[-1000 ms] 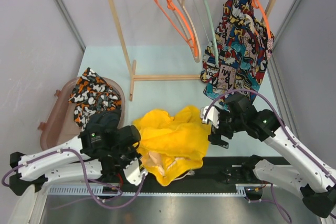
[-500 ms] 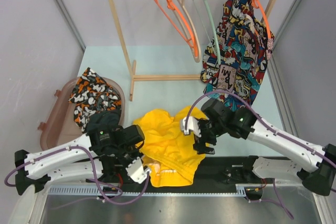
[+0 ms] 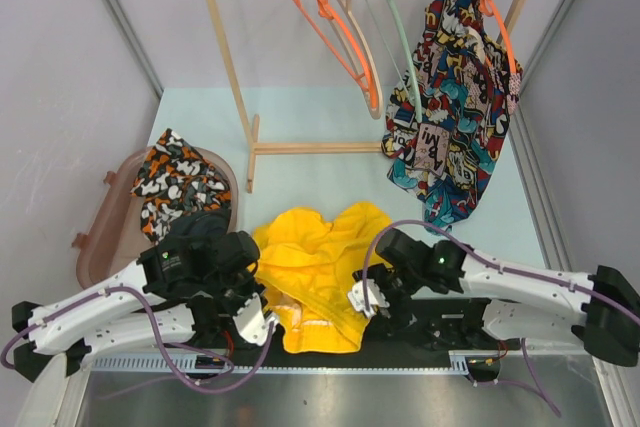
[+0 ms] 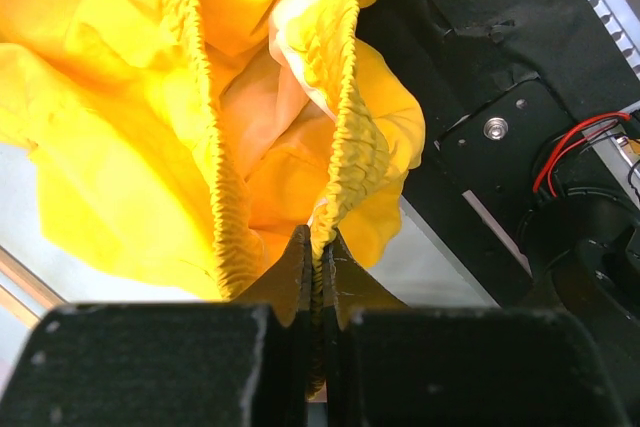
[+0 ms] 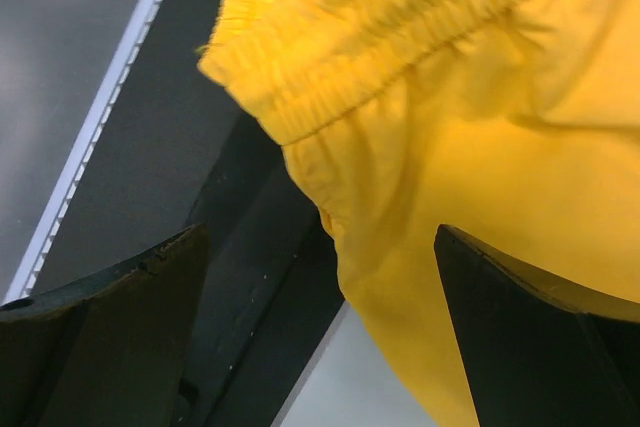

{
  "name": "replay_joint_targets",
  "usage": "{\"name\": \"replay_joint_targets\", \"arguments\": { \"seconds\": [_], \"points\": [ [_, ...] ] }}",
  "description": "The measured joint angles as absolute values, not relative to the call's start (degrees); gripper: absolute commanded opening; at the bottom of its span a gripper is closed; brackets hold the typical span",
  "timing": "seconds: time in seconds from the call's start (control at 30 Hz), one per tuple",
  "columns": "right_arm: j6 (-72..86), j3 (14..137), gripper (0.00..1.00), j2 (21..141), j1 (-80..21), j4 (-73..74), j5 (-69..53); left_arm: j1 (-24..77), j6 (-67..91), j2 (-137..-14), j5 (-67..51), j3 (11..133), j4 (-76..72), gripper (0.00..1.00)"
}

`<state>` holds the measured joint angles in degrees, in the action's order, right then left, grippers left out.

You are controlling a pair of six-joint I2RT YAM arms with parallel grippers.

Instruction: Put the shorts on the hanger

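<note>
The yellow shorts (image 3: 315, 267) lie bunched on the table between my two arms, their near edge over the black base strip. My left gripper (image 3: 262, 322) is shut on the elastic waistband (image 4: 340, 147), pinching it between the fingertips (image 4: 316, 247). My right gripper (image 3: 365, 297) sits at the shorts' near right edge. It stands wide open (image 5: 320, 247), with a fold of yellow fabric (image 5: 480, 127) hanging between its fingers and touching neither. The mint-green hanger (image 3: 400, 47) hangs empty on the rail at the back.
A wooden rack (image 3: 225, 47) at the back carries orange hangers (image 3: 330, 27), a beige hanger (image 3: 360, 37) and a comic-print garment (image 3: 455, 97). A brown basket (image 3: 100, 237) at the left holds patterned cloth (image 3: 180, 182). Black base plates (image 3: 440, 322) line the near edge.
My right gripper has swung down and left, from beside the shorts' right side to their near right edge. The shorts have bunched slightly nearer. The left gripper has kept its grip.
</note>
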<state>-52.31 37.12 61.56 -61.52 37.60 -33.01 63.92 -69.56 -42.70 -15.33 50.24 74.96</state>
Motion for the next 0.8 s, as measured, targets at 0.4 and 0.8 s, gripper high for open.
{"name": "replay_joint_targets", "arguments": {
  "seconds": [0.4, 0.8],
  "points": [
    [-52.75, 25.91, 0.32, 61.32, -73.54, 12.86, -25.19, 63.31, -69.52, -42.81, -15.88, 50.24, 74.89, 0.00],
    [-42.87, 32.25, 0.00, 42.22, -53.98, 16.93, -16.84, 62.70, -70.43, -42.28, -16.97, 50.28, 75.07, 0.04]
  ]
}}
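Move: The shorts' loose waistband edge, drooping over the table's near edge, lies about 4 cm to the left of the open right gripper, 1 cm back and 3 cm below it. The bulk of the shorts lies some 7 cm ahead of this gripper, 9 cm to its left and 5 cm lower. The waistband part the left gripper already pinches is level with it and some 20 cm to its left, some 6 cm higher. From the left gripper, the loose edge is about 16 cm to the right, 1 cm back and 10 cm below. Bring the open right gripper left, slightly back and down, about 4 cm left and 3 cm down, onto the shorts' loose waistband edge and shut the fingers on it. Then lift it about 12 cm while carrying it forward some 10 cm and a little right, turning the wrist clockwise. Keep the left gripper still, holding its part of the waistband. ##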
